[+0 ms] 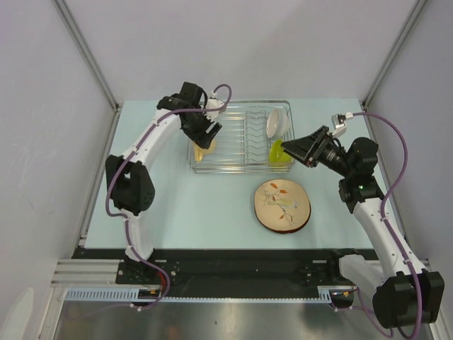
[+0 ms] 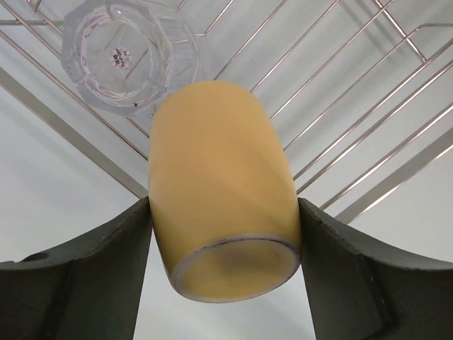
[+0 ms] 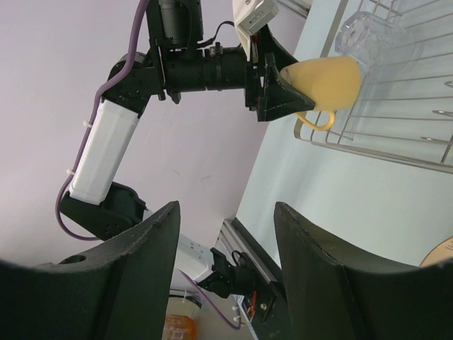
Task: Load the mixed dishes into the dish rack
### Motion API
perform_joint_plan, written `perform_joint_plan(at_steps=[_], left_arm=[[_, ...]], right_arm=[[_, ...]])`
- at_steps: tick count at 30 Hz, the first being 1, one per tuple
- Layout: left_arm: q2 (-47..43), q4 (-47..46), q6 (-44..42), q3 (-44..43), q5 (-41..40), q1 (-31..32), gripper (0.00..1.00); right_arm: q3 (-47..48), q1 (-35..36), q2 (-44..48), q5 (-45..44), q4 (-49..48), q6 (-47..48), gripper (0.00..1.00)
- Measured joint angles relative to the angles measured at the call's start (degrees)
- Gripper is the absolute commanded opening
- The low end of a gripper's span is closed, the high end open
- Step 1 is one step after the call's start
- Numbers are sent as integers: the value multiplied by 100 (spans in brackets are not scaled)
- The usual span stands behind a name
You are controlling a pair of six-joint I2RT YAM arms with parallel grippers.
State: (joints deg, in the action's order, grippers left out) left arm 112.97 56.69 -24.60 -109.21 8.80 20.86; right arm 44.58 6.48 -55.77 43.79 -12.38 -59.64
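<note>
My left gripper is shut on the yellow-orange mug, with a finger against each side. It holds the mug tilted over the left end of the chrome dish rack, its base toward the wrist camera. The small clear glass stands in the rack just beyond it. In the rack's right end a white bowl stands on edge and a lime-green bowl lies below it. My right gripper hovers open and empty beside the green bowl. The round wooden leaf-pattern plate lies on the table in front of the rack.
The right wrist view shows the left arm holding the mug by the rack's near rail, handle hanging down. Grey walls enclose the pale blue table on the left, right and back. A black rail runs along the near edge.
</note>
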Motion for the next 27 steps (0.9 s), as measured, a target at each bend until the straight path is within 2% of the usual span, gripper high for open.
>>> perform_joint_plan(at_steps=[12,27], left_arm=[[485,-304,-168,59,-149,297,0],[170,-911,-404,957,-389,332,2]], right_arm=[[-87,-68,9,11,48,17,60],[-92,-136,50,15,354,179,67]])
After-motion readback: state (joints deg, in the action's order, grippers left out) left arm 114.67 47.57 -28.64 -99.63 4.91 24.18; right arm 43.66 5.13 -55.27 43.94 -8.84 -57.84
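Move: The left gripper already holds the yellow mug upside down over the dish rack; its spot in the rack's near left part is about 7 cm below the hand and 1 cm to its right. The glass in the rack lies some 11 cm ahead and 1 cm to the right, about 8 cm lower. The rack's near left corner is roughly 5 cm back and 5 cm left, 9 cm lower. From the right hand, that spot is about 16 cm ahead, 27 cm left and 22 cm below. Lower the left gripper about 5.5 cm, bringing the mug down into the near left part of the rack, short of the glass. Drift a couple of centimetres right on the first half of the way down, ease slightly back left, then stop and hold still. Keep the fingers at the same gap on the mug's sides and let the wrist turn only some five degrees. ##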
